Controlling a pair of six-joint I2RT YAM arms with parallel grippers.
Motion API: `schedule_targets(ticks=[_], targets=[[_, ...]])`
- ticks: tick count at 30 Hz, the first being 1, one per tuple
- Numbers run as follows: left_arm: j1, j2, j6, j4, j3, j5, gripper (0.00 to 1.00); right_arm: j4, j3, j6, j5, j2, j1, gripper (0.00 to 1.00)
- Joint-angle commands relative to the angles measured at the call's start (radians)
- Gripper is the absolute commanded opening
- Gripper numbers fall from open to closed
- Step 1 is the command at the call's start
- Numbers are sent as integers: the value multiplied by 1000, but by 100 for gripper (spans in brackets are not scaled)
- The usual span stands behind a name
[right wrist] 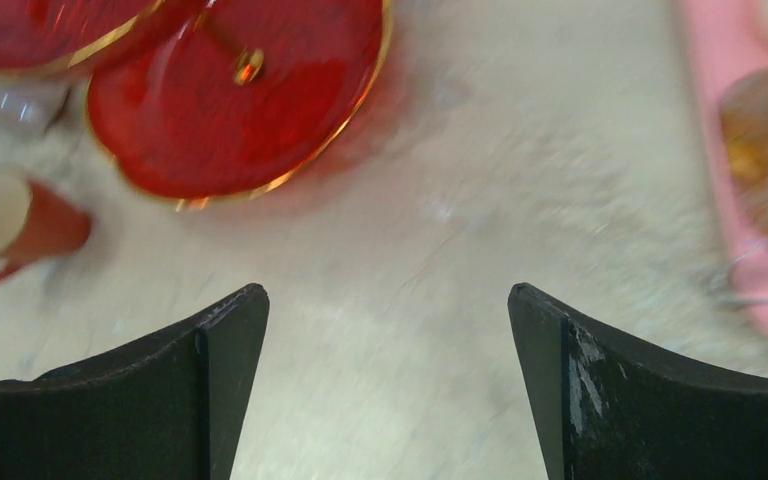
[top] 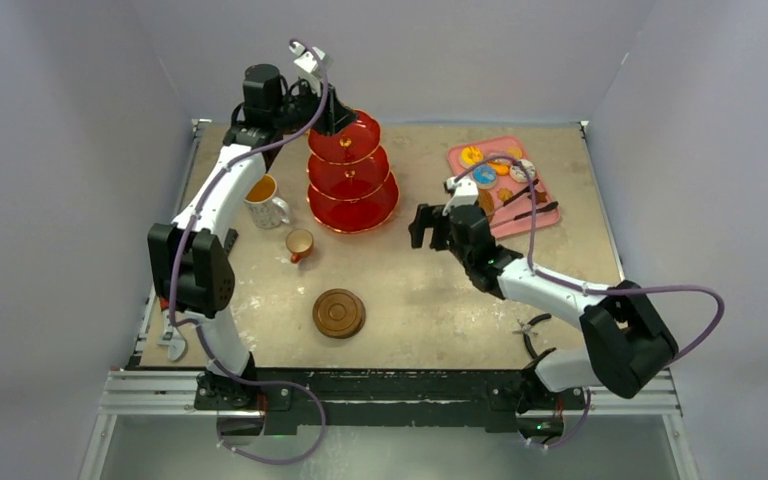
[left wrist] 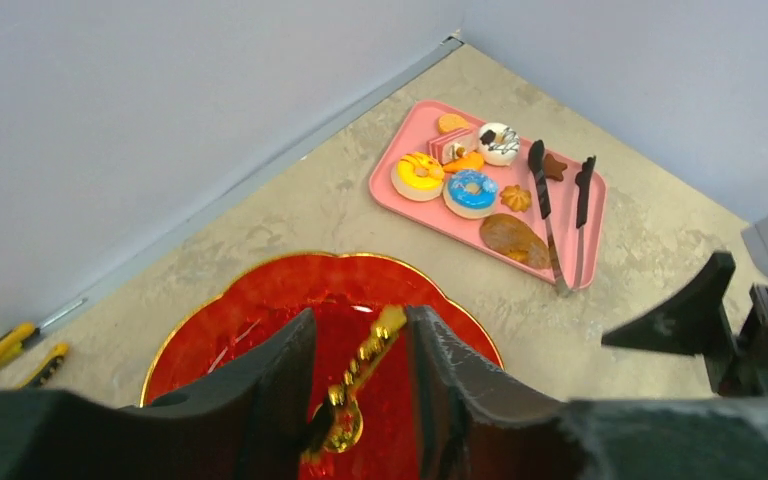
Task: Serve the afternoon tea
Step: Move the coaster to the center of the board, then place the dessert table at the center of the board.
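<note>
The red three-tier stand (top: 352,185) stands at the back of the table. My left gripper (top: 332,112) is on top of it. In the left wrist view its jaws (left wrist: 360,315) are still closing around the stand's gold handle (left wrist: 365,365) above the top tier (left wrist: 250,310). A white mug of amber tea (top: 265,200) and a small orange-red cup (top: 299,244) sit left of the stand, the brown saucer (top: 338,313) nearer the front. Small pastries (left wrist: 470,190) lie on the pink tray (left wrist: 415,130). My right gripper (top: 428,228) hovers open and empty (right wrist: 388,295) between stand and tray.
Black tongs (left wrist: 545,215) lie on the pink tray beside the pastries. Pliers (top: 532,330) rest near the table's front right edge, and yellow-handled tools (left wrist: 0,355) lie by the back wall. Grey walls enclose the table on three sides.
</note>
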Motion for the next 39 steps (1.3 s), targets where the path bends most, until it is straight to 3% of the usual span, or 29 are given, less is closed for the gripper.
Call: schedule_targets(ticks=[1, 5, 13, 23, 30, 39], targets=[[-41, 26, -8, 42, 63, 75, 30, 4, -67, 65, -54, -48, 107, 92], [-73, 13, 25, -6, 65, 57, 11, 35, -137, 85, -73, -46, 204, 82], [-144, -49, 61, -146, 82, 26, 3, 123, -244, 51, -116, -18, 350, 70], [-192, -129, 31, -219, -4, 27, 1, 218, -253, 39, -37, 108, 575, 48], [-219, -178, 53, -266, -24, 9, 1, 358, -223, 17, 4, 269, 641, 43], [-225, -217, 47, -274, -55, -15, 0, 413, -45, -172, 2, 445, 653, 39]])
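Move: The coaster lies flat about 17 cm back, 21 cm left and 13 cm below the right hand; the teacup sits 9 cm to the coaster's left and 17 cm farther out. The tiered stand's middle is 12 cm ahead and 17 cm left of the right hand, level with it. The left hand has the stand's top knob about 4 cm right and 1 cm back, a shade lower, with the mug 3 cm back, 14 cm left, 28 cm down. Against the coaster's near right edge come the right fingertips: the hand sweeps back, left and down, turning nearly 40 degrees counter-clockwise and closing by over half, then pushes left and slightly forward along the table. The left hand slides right, shuts on the stand's knob and drags the stand back about 10 cm and some way right, keeping its height. ##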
